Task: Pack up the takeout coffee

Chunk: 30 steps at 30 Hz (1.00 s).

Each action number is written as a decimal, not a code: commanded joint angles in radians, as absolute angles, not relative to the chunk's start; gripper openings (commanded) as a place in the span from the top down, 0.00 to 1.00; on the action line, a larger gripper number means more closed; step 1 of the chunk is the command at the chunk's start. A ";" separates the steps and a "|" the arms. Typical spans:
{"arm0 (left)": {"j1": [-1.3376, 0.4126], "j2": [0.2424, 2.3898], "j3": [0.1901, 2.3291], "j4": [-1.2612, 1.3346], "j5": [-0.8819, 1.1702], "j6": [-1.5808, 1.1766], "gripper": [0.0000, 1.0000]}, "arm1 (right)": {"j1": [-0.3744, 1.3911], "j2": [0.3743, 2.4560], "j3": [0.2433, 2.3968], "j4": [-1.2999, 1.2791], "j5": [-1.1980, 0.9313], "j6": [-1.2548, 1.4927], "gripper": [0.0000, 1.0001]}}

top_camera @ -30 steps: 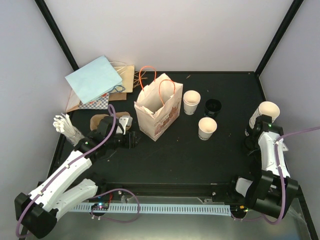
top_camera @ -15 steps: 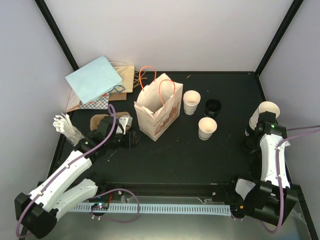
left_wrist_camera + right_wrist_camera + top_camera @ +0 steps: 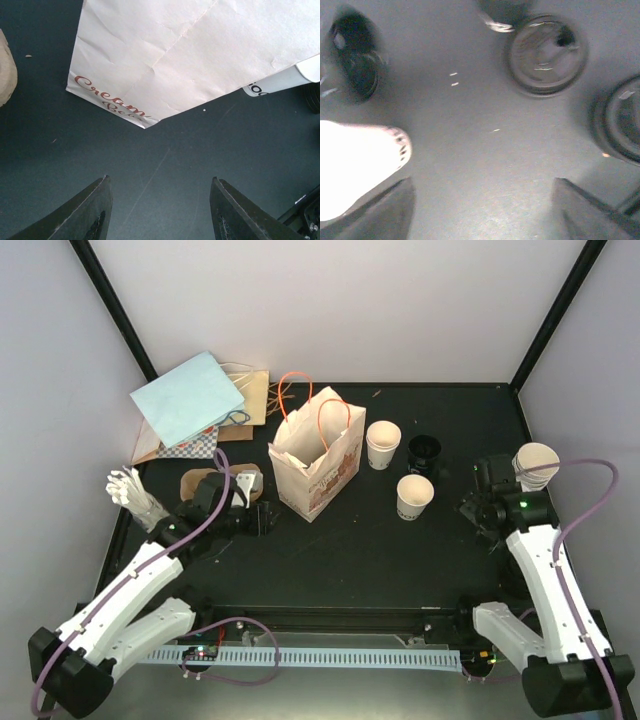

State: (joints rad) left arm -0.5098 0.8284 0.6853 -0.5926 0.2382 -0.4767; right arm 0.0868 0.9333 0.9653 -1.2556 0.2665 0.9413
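Two open-topped cream paper cups (image 3: pixel 383 444) (image 3: pixel 414 496) stand right of the printed paper bag (image 3: pixel 315 455). A stack of cups (image 3: pixel 535 465) stands at the right edge. Black lids (image 3: pixel 425 450) lie in front of them. My right gripper (image 3: pixel 474 504) hovers between the nearer cup and the stack, open and empty. The blurred right wrist view shows its gripper (image 3: pixel 485 200) over bare table, black lids (image 3: pixel 547 54) (image 3: pixel 620 120) ahead and a cream cup (image 3: pixel 355 165) by the left finger. My left gripper (image 3: pixel 264 518) (image 3: pixel 160 179) is open, empty, facing the bag's base (image 3: pixel 190 50).
The brown pulp tray (image 3: pixel 200 482) lies partly under my left arm, its edge (image 3: pixel 5 70) showing in the left wrist view. A pale blue bag (image 3: pixel 190 395) and brown paper bags lie at the back left. White items (image 3: pixel 130 490) sit at the left edge.
My right arm has swung left and forward from beside the cup stack towards the middle of the table, jaws narrowing slightly. The left arm has not moved.
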 commanded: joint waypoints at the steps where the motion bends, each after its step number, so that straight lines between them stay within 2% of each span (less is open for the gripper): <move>1: -0.505 0.797 0.693 -0.575 0.201 -0.504 0.44 | 0.218 0.912 1.013 -1.167 0.146 0.898 0.29; 8: -0.505 0.779 0.692 -0.588 0.178 -0.514 0.44 | 0.294 0.929 1.069 -1.143 0.128 0.861 0.26; 25: -0.505 0.755 0.704 -0.572 0.211 -0.486 0.43 | 0.296 0.972 1.139 -1.075 0.187 0.598 0.27; 30: -0.505 0.762 0.701 -0.559 0.246 -0.485 0.43 | 0.296 0.990 1.127 -1.015 0.113 0.483 0.22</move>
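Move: The open, empty right hand has the single paper cup roughly 9 cm ahead and 10 cm to its left, its middle some 10 cm lower. The black cup is about 17 cm ahead and 9 cm left, the two nested paper cups about 19 cm ahead and 18 cm left; the black lid stack is around 8 cm ahead and 14 cm right. From the left hand the single paper cup is about 10 cm ahead and 34 cm right. No new grip is made: the right hand, fingers staying wide open and empty, heads over towards the single paper cup's side of the table. It first sweeps quickly left about 7 cm, drifting forward and up, then mostly climbs and reaches forward, some 6 cm each in all, turning about 30 degrees counter-clockwise while the fingers swing to point further ahead. ##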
